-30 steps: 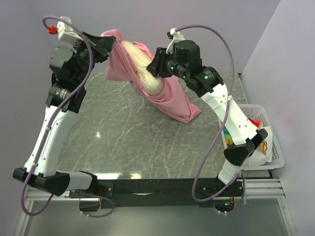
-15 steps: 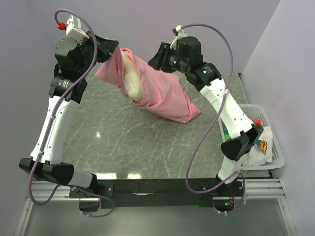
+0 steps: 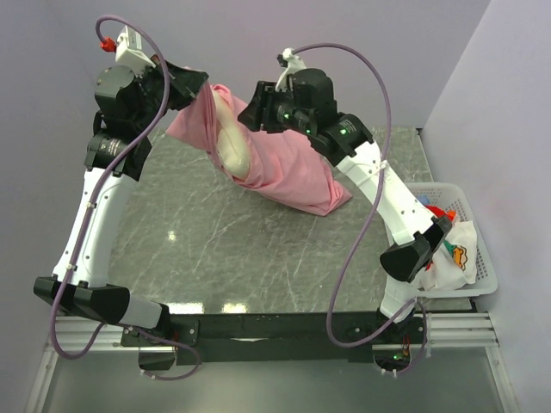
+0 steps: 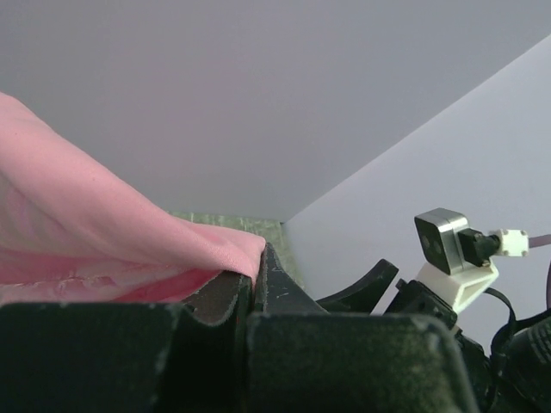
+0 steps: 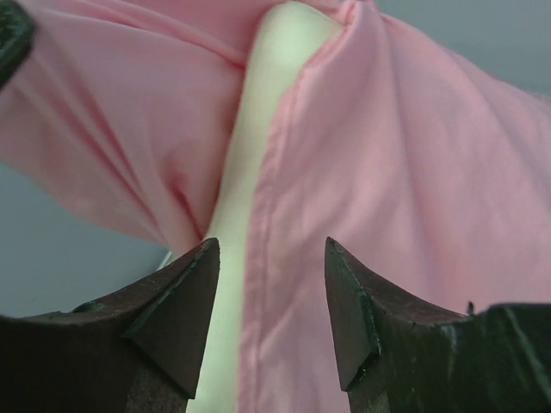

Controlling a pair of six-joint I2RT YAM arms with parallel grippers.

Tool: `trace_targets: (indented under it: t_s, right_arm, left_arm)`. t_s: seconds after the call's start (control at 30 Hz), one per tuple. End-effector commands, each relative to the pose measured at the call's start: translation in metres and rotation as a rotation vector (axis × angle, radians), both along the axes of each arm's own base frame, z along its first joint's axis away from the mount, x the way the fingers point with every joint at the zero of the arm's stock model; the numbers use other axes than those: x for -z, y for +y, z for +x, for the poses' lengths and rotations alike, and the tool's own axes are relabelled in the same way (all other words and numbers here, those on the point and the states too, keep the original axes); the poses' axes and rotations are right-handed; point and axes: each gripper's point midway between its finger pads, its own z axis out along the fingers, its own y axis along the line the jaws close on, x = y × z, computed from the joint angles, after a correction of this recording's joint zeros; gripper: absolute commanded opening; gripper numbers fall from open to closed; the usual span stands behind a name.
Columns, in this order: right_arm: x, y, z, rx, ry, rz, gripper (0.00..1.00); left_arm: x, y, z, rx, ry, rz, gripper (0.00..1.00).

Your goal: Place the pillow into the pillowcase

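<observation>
The pink pillowcase (image 3: 293, 168) hangs from my left gripper (image 3: 204, 86), which is shut on its upper edge high over the table's back left. The sack slopes down to the right, with its low end lying on the table. The cream pillow (image 3: 232, 142) bulges out of the open mouth. My right gripper (image 3: 250, 116) is open, level with that mouth on its right side. In the right wrist view, the open jaws (image 5: 271, 249) frame the pillowcase's hem (image 5: 284, 198) with the pillow (image 5: 258, 120) beside it, and nothing is held. In the left wrist view, pink cloth (image 4: 86, 224) is pinched between the shut fingertips (image 4: 258, 258).
A white basket (image 3: 482, 249) at the table's right edge holds a white cloth with colourful print (image 3: 454, 258). The grey marble tabletop (image 3: 241, 249) lies below the hanging sack. Walls stand close behind and to the right.
My right gripper has let go of the bundle, opened wider and shifted left toward the mouth. The left gripper has shifted slightly, and the pillowcase now hangs from it alone.
</observation>
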Motion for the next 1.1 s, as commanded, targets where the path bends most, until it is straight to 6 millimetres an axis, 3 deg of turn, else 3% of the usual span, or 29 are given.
trace_targets:
  t_s: [0.0, 0.33, 0.5, 0.57, 0.63, 0.7, 0.73, 0.8, 0.83, 0.87, 0.93, 0.97, 1.07]
  right_arm:
    - [-0.019, 0.011, -0.003, 0.012, -0.086, -0.014, 0.59]
    - [0.010, -0.001, 0.026, 0.153, -0.044, -0.120, 0.56]
    - [0.021, -0.005, 0.032, 0.187, -0.043, -0.166, 0.43]
    - [0.022, -0.011, 0.035, 0.218, -0.044, -0.182, 0.27]
    - [0.014, -0.024, 0.036, 0.278, -0.061, -0.189, 0.18]
    - [-0.007, -0.042, 0.034, 0.345, -0.097, -0.184, 0.01]
    - [-0.018, -0.050, 0.032, 0.368, -0.114, -0.174, 0.00]
    - [-0.052, -0.070, 0.022, 0.403, -0.178, -0.126, 0.00]
    - [-0.065, -0.077, 0.018, 0.416, -0.204, -0.103, 0.00]
    - [-0.093, -0.092, 0.008, 0.433, -0.259, -0.055, 0.00]
    - [-0.118, -0.117, 0.004, 0.484, -0.306, -0.011, 0.00]
    - [-0.142, -0.130, -0.003, 0.499, -0.349, 0.036, 0.00]
    - [-0.178, -0.156, -0.009, 0.532, -0.423, 0.106, 0.00]
  left_arm:
    - [-0.056, 0.001, -0.025, 0.033, -0.174, -0.032, 0.01]
    - [-0.064, 0.001, -0.031, 0.040, -0.190, -0.028, 0.01]
    - [-0.065, 0.000, -0.032, 0.048, -0.192, -0.030, 0.01]
    - [-0.067, 0.000, -0.035, 0.049, -0.197, -0.032, 0.01]
    - [-0.073, 0.001, -0.038, 0.053, -0.218, -0.033, 0.01]
    - [-0.083, -0.004, -0.042, 0.086, -0.252, -0.018, 0.01]
    - [-0.103, -0.002, -0.052, 0.094, -0.303, -0.022, 0.01]
    - [-0.125, 0.000, -0.064, 0.111, -0.362, -0.038, 0.01]
    - [-0.148, 0.002, -0.078, 0.123, -0.435, -0.053, 0.01]
    - [-0.158, 0.007, -0.083, 0.122, -0.455, -0.074, 0.01]
    - [-0.182, 0.014, -0.098, 0.118, -0.515, -0.096, 0.01]
    - [-0.191, 0.022, -0.102, 0.104, -0.536, -0.109, 0.01]
    - [-0.207, 0.043, -0.110, 0.048, -0.587, -0.133, 0.01]
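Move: The right hand, open and empty, has the near hem of the pillowcase mouth just beyond its fingertips: about 4 cm ahead, 1 cm to the left and 3 cm below. The white pillow inside the case lies some 5 cm to this hand's left, 1 cm ahead and 6 cm lower. The pillowcase edge that the left hand already holds is about 9 cm left, 3 cm ahead and 8 cm up. From the left hand, the near hem is roughly 9 cm right, 1 cm ahead and 11 cm down. After a small shift left, the right hand works about 4 cm forward and 4 cm down onto the near hem of the mouth, easing back to the right as its fingers shut and pinch the cloth beside the pillow, then it pulls that hem some 8 cm to the right and 10 cm up, the wrist having turned about 25 degrees clockwise by the end. The left hand stays still with its fingers shut on the other edge, then in step with the pull rises about 11 cm, drawing back a little and tipping its fingers upward. ##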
